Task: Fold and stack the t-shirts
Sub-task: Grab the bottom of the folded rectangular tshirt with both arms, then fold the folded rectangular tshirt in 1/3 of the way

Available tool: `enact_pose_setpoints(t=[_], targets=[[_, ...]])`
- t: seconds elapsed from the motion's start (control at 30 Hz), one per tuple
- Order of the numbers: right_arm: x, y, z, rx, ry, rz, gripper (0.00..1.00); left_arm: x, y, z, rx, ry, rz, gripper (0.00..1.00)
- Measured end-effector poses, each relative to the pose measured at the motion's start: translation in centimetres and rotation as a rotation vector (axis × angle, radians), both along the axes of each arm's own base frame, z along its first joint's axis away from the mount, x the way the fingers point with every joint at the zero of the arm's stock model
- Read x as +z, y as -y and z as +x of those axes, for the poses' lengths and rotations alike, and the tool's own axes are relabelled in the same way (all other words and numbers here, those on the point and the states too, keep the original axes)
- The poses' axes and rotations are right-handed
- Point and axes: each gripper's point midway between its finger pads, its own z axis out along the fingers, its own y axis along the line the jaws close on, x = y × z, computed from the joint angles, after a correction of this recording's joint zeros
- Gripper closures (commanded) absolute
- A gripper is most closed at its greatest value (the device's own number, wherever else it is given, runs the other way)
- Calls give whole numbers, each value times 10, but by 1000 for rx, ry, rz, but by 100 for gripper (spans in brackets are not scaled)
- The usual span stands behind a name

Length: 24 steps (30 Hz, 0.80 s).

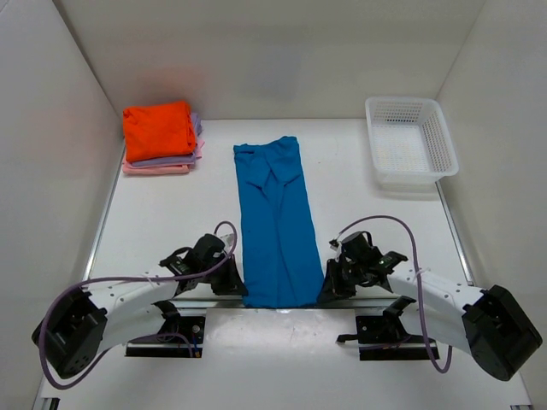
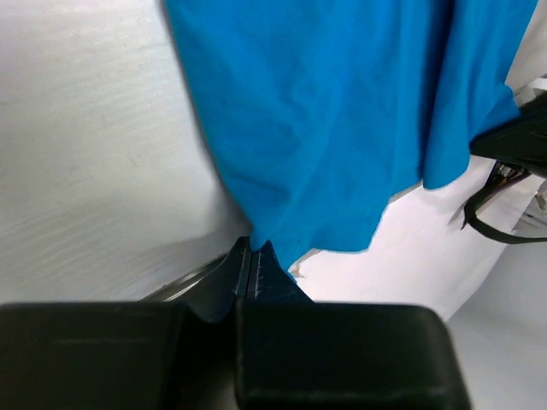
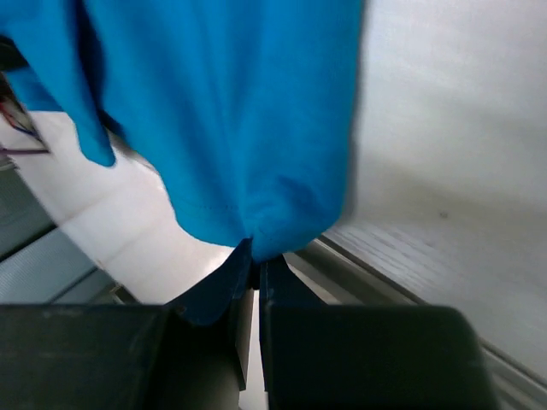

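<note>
A bright blue t-shirt (image 1: pixel 275 222) lies folded into a long narrow strip down the middle of the table, its near end at the front edge. My left gripper (image 1: pixel 239 289) is shut on its near left corner (image 2: pixel 256 235). My right gripper (image 1: pixel 327 293) is shut on its near right corner (image 3: pixel 261 243). Both hold the hem slightly off the table. A folded stack sits at the back left: an orange t-shirt (image 1: pixel 157 128) on top, lavender (image 1: pixel 175 159) under it, pink (image 1: pixel 155 169) at the bottom.
A white plastic mesh basket (image 1: pixel 408 141) stands at the back right. White walls close the table on three sides. A metal rail runs along the table's front edge (image 3: pixel 410 282).
</note>
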Motion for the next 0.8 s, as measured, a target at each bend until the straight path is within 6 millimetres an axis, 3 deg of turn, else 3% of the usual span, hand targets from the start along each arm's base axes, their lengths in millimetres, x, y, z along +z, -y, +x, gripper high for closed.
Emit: enact_pose_setpoints(t=[0.1,0.23,0.37,0.53,0.6,0.63,0.7,0.8], targets=[[14,-3,13,-3,-28,3,100,6,-2,11,17,-17,-10,100],[47,-16,59,1,0,32,100,26,-8,49,90,6,-54,100],[74,-31,117,18,55,54,100,51,-15,102,141,36,-70,100],[89,-40,202,10,107,53,98,73,-14,187,162,80,-89,97],[92,-41,242,-4,130,54,87,73,-14,222,175,81,-101,64],[94,-41,262,-10,152,56,76,71,-15,241,186,87,-108,53],[96,-39,301,-31,194,57,66,62,-21,273,232,84,-123,40],[100,-28,343,-64,259,44,57,50,-34,297,304,65,-153,35]])
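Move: Both hands already pinch the folded t-shirt's near corners. From the left hand the shirt's far end lies about 41 cm ahead and 7 cm right, from the right hand about 42 cm ahead and 15 cm left, a couple of centimetres lower. The t-shirt stack stands some 43 cm ahead and 24 cm left of the left hand; the white basket about 43 cm ahead and 25 cm right of the right hand. Both hands swing the pinched hem corners roughly 30 cm forward over the shirt, rising, then let go. ##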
